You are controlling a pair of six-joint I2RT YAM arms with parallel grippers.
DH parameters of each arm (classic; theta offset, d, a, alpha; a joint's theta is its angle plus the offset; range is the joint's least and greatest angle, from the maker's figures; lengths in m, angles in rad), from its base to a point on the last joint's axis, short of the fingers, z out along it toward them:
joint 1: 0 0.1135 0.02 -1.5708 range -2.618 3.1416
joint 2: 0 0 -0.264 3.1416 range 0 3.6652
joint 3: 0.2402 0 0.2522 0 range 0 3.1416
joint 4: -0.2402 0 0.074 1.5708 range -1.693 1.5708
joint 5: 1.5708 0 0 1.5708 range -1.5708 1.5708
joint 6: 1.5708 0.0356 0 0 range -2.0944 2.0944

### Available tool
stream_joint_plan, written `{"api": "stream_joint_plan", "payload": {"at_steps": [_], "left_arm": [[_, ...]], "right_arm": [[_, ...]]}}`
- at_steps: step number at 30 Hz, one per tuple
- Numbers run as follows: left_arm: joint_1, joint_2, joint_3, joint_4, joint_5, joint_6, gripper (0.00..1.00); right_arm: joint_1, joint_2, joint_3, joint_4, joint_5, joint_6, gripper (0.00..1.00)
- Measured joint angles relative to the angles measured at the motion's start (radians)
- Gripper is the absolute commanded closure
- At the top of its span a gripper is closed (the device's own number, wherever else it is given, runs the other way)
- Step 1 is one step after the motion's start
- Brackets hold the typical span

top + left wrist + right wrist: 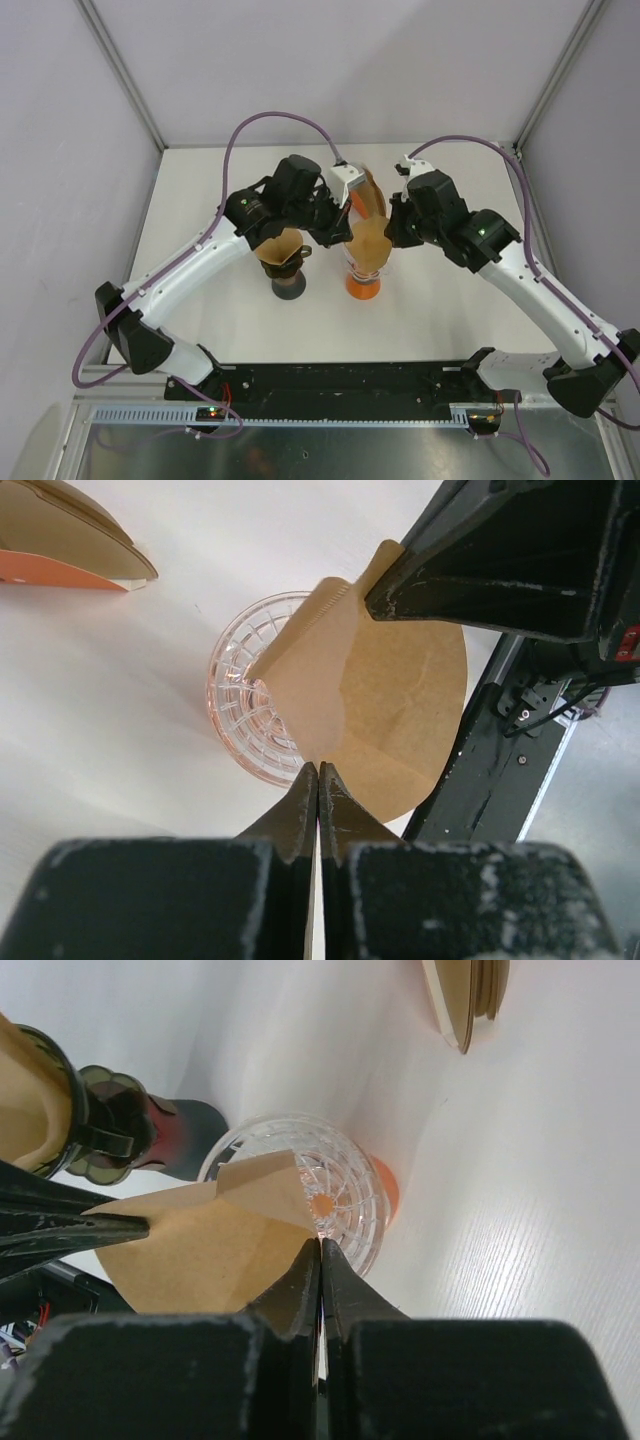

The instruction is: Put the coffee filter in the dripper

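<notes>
A brown paper coffee filter [370, 243] hangs partly spread over the clear ribbed glass dripper [363, 285] with an orange base. My left gripper [332, 228] is shut on the filter's left edge and my right gripper [393, 228] is shut on its right edge. In the left wrist view the left gripper [318, 772] pinches the filter [395, 700] over the dripper [245, 705], with the right fingers [480, 570] on the far corner. In the right wrist view the right gripper [320, 1247] pinches the filter [200, 1255] over the dripper [325, 1180].
A dark dripper [286, 265] holding another brown filter stands left of the clear one, under the left arm; it also shows in the right wrist view [100, 1125]. A stack of filters in a holder [365, 190] lies behind. Booth walls enclose the table.
</notes>
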Motion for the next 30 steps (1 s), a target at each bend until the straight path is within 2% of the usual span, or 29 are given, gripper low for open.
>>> {"api": "stream_joint_plan", "payload": {"at_steps": [2,7,9,21,30], "left_arm": [[0.005,0.009,0.0,0.0,0.006,-0.001,0.93],[0.013,0.027,0.0,-0.001,0.013,-0.006,0.72],[0.017,0.027,0.0,-0.001,0.01,-0.005,0.68],[0.02,0.059,0.022,-0.003,-0.053,0.017,0.63],[0.02,0.095,0.037,-0.003,-0.094,0.037,0.63]], "right_arm": [[-0.019,0.015,0.0,-0.008,-0.016,0.0,1.0],[-0.061,0.047,0.0,-0.021,-0.085,-0.001,1.0],[-0.068,0.057,-0.001,-0.022,-0.109,-0.002,1.0],[-0.093,0.111,-0.001,-0.015,-0.219,-0.01,1.0],[-0.109,0.145,-0.001,-0.012,-0.229,-0.038,1.0]]}}
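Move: The filter hangs between both closed grippers over the clear dripper. From the left hand the dripper's middle is about 4 cm right, 2 cm ahead and 10 cm down; from the right hand, some 5 cm left, 2 cm ahead and 10 cm down. Counted from the left hand, the dark dripper stands about 12 cm left and 2 cm ahead, 10 cm lower, and the filter pack some 20 cm ahead and 6 cm right, 20 cm lower. Keep the right gripper shut on the filter's right side and lower it about 5 cm towards the clear dripper, easing slightly forward and left while its fingers tip some 10 degrees further down. Meanwhile open the left gripper roughly a third to release the filter's left edge, carrying that hand about 3.5 cm forward and 2.5 cm down. ##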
